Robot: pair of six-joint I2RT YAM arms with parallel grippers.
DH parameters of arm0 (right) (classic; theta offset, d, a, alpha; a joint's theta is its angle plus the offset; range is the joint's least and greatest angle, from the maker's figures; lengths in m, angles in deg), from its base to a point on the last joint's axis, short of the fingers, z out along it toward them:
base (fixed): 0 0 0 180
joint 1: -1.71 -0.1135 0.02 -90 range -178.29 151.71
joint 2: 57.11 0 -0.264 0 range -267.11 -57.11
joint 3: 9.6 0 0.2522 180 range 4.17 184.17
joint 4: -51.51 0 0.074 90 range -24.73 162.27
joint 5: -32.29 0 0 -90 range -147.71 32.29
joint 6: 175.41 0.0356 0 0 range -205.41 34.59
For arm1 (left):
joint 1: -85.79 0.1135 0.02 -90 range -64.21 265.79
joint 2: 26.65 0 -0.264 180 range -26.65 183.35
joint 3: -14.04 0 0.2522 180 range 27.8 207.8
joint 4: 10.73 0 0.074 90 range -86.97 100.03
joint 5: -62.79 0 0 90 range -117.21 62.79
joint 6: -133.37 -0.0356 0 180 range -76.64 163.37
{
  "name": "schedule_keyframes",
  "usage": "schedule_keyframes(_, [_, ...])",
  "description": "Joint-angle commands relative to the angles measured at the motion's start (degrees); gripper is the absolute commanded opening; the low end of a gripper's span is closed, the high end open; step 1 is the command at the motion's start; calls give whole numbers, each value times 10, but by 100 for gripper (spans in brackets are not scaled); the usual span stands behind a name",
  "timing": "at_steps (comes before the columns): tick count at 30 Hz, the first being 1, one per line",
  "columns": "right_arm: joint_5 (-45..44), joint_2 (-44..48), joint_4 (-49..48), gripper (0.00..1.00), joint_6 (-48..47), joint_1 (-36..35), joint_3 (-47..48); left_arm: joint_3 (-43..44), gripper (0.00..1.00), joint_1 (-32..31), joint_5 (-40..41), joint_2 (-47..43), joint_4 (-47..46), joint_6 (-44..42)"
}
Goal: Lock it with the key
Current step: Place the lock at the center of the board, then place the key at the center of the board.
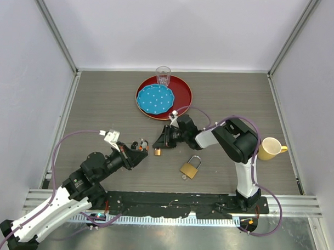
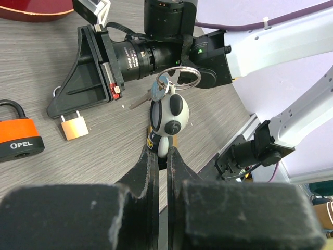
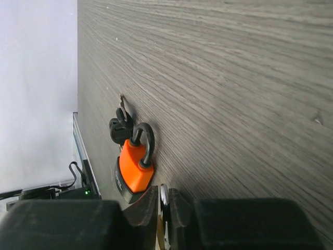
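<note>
My left gripper (image 2: pixel 162 152) (image 1: pixel 142 153) is shut on a black-and-white round fob (image 2: pixel 168 119). Its ring (image 2: pixel 183 78) carries a silver key (image 2: pixel 141 99) that hangs clear of the table, blade pointing toward a small brass padlock (image 2: pixel 74 127) (image 1: pixel 157 152). That padlock dangles by its shackle (image 3: pixel 164 194), pinched in my right gripper (image 3: pixel 164 200) (image 1: pixel 157 145) (image 2: pixel 63 107) just above the table. The key tip is a short way from the padlock and does not touch it.
An orange padlock (image 3: pixel 135 166) (image 2: pixel 18 136) with black keys lies left of the small one. A larger brass padlock (image 1: pixel 190 169) lies near the right arm. At the back, a red tray (image 1: pixel 182 92) holds a blue plate (image 1: pixel 155 99) and a glass (image 1: pixel 163 76). A yellow mug (image 1: pixel 270 148) stands right.
</note>
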Motion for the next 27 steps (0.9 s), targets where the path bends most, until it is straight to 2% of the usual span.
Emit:
schedule_keyframes(1, [-61, 9, 59, 27, -50, 1, 8, 6, 0, -3, 13, 0, -9, 4])
schedule_keyframes(6, [-110, 36, 110, 45, -80, 1, 1, 8, 0, -3, 13, 16, -18, -6])
schedule_keyframes(9, [-131, 50, 146, 51, -96, 0, 8, 3, 0, -3, 13, 30, -22, -6])
schedule_keyframes(15, [-171, 79, 187, 59, -112, 0, 9, 7, 0, -3, 10, 66, -28, -5])
schedule_keyframes(22, [-202, 114, 223, 61, -132, 1, 14, 29, 0, -3, 26, 110, -13, -3])
schedule_keyframes(27, [-235, 174, 264, 70, -132, 4, 9, 51, 0, -2, 40, 157, 10, -1])
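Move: The small brass lock stands at the right hand's fingertips, its shackle between them, its middle about 2 cm back and 1 cm below. From that hand the orange lock lies some 6 cm left and 1 cm back, the big brass lock about 14 cm right and 9 cm back. From the left hand, which holds the key fob, the small lock lies about 8 cm ahead, 4 cm right and 17 cm below; the big lock is level with that hand, some 17 cm right. The right fingers, only slightly parted at first, open wide to let go of the small lock's shackle, and the hand backs off some 5 cm to the right and forward, rising about 2 cm while its fingers tilt more steeply down. Meanwhile the left hand, still gripping the fob with the key hanging free, sinks about 5 cm towards the locks, and its fingers tip downward by roughly 15 degrees. ##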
